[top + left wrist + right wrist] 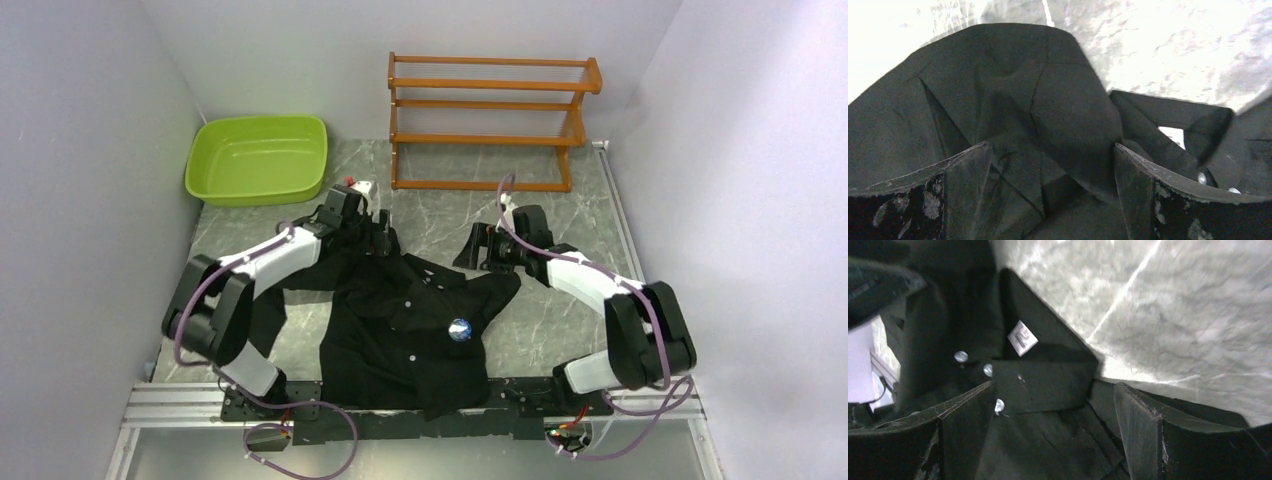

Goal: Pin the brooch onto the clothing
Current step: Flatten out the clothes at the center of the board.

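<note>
The clothing [400, 330], a black button-up shirt, lies spread on the marble table between the two arms. The brooch [460, 329] shows as a small round shiny bluish dot on the shirt's front, right of the button row; it touches neither gripper. My left gripper [383, 240] is at the shirt's far left shoulder, open. In the left wrist view its fingers [968, 185] stand wide apart over folded black cloth [1048, 100]. My right gripper [474, 250] is at the far right shoulder, also open. The right wrist view shows the white neck label [1022, 338] and small buttons [961, 356].
A green plastic basin [258, 158] stands at the back left. A wooden shoe rack [490, 120] stands at the back centre-right. White walls close in both sides. A metal rail [180, 405] runs along the table's near edge under the arm bases.
</note>
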`<state>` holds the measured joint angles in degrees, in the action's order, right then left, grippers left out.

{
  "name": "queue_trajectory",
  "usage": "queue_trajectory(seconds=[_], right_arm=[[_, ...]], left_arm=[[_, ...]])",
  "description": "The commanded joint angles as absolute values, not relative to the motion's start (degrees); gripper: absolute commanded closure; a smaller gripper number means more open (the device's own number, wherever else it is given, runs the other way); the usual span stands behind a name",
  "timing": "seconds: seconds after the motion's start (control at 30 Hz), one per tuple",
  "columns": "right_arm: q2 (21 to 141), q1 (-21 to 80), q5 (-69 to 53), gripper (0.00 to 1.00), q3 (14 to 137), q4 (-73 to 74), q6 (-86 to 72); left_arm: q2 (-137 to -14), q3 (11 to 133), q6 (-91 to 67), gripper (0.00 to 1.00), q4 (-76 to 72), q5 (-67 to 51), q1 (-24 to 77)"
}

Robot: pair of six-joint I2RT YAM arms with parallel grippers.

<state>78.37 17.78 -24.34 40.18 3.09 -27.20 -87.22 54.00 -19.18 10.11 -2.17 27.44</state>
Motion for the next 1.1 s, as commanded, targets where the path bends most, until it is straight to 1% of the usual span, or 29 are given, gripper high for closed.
queue_trajectory(seconds=[0.0, 0.1, 0.2, 0.23, 0.27, 0.33, 0.37, 0.43, 0.7, 0.8, 0.83, 0.87, 0.97, 1.07], right_arm=[[84.9, 18.8, -31.2, 0.15, 39.1, 0.3, -24.8], [91.4, 20.9, -32.4, 0.26, 40.1, -2.4, -23.7], [96.1, 23.1, -32.4, 0.42, 41.2, -3.7, -22.7], [97.0, 23.3, -33.1, 0.52, 41.2, -4.6, -22.6], [97.5, 23.5, -33.5, 0.63, 41.0, -5.6, -22.7], [97.8, 23.5, -33.4, 0.94, 41.2, -6.8, -23.2], [97.5, 23.5, -32.7, 1.0, 41.7, -6.9, -23.2], [96.6, 23.5, -31.6, 1.0, 43.5, -6.7, -22.7], [90.7, 23.2, -21.2, 1.0, 55.9, -7.0, -21.1], [87.7, 23.2, -16.2, 1.0, 58.1, -9.9, -20.7], [86.9, 23.3, -14.0, 1.0, 58.5, -11.0, -20.4], [86.3, 23.3, -11.8, 1.0, 58.9, -12.3, -19.9], [87.3, 23.1, -7.1, 1.0, 61.4, -15.6, -18.1], [92.4, 23.0, -3.4, 1.0, 68.1, -14.4, -16.1]], left_arm=[[-94.2, 60.7, -19.4, 0.05, 16.4, -4.9, 24.7], [-98.4, 62.4, -19.1, 0.05, 16.3, -6.0, 22.8], [-101.9, 63.7, -18.4, 0.05, 17.6, -4.9, 21.9], [-103.0, 64.0, -18.1, 0.05, 18.2, -4.5, 21.7], [-103.4, 64.0, -17.9, 0.08, 18.2, -4.0, 21.6], [-103.7, 63.2, -18.1, 0.12, 17.8, -3.2, 21.3], [-103.6, 62.7, -18.3, 0.14, 17.5, -2.9, 20.9], [-103.5, 61.8, -19.1, 0.17, 17.0, -2.6, 20.0], [-106.0, 63.7, -21.0, 0.16, 18.9, -1.9, 14.3], [-106.6, 64.8, -22.1, 0.19, 19.3, -2.2, 11.8], [-106.8, 65.1, -22.3, 0.24, 19.2, -2.1, 10.9], [-107.5, 65.8, -22.4, 0.25, 19.4, -1.9, 10.5], [-109.7, 68.6, -22.9, 0.46, 20.4, -2.0, 8.8], [-110.9, 70.8, -23.4, 0.61, 20.5, -0.3, 8.4]])
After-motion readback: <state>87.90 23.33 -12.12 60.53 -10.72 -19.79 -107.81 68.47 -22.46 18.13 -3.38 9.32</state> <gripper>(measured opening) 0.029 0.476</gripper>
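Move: The folded-over collar end that the right hand goes for lies about 5 cm to its left, 2 cm back and 7 cm below. Down on the shirt, the brooch sits roughly 15 cm back and 3 cm left of this hand, the right sleeve 7 cm back and 6 cm right. The left hand is over the left shoulder cloth, 3 cm ahead, 3 cm left and 7 cm below; from it the collar is some 6 cm back and 11 cm right, the green basin 14 cm ahead and 24 cm left. The right hand pinches the folded collar end, sinking about 7 cm and easing left as its fingers shut, then draws it up and forward towards the rack, rising nearly 20 cm while the wrist tips upward. Meanwhile the left hand lowers onto the left shoulder cloth, then stays low and drags left and forward, away from the collar, its fingers closing about halfway. ##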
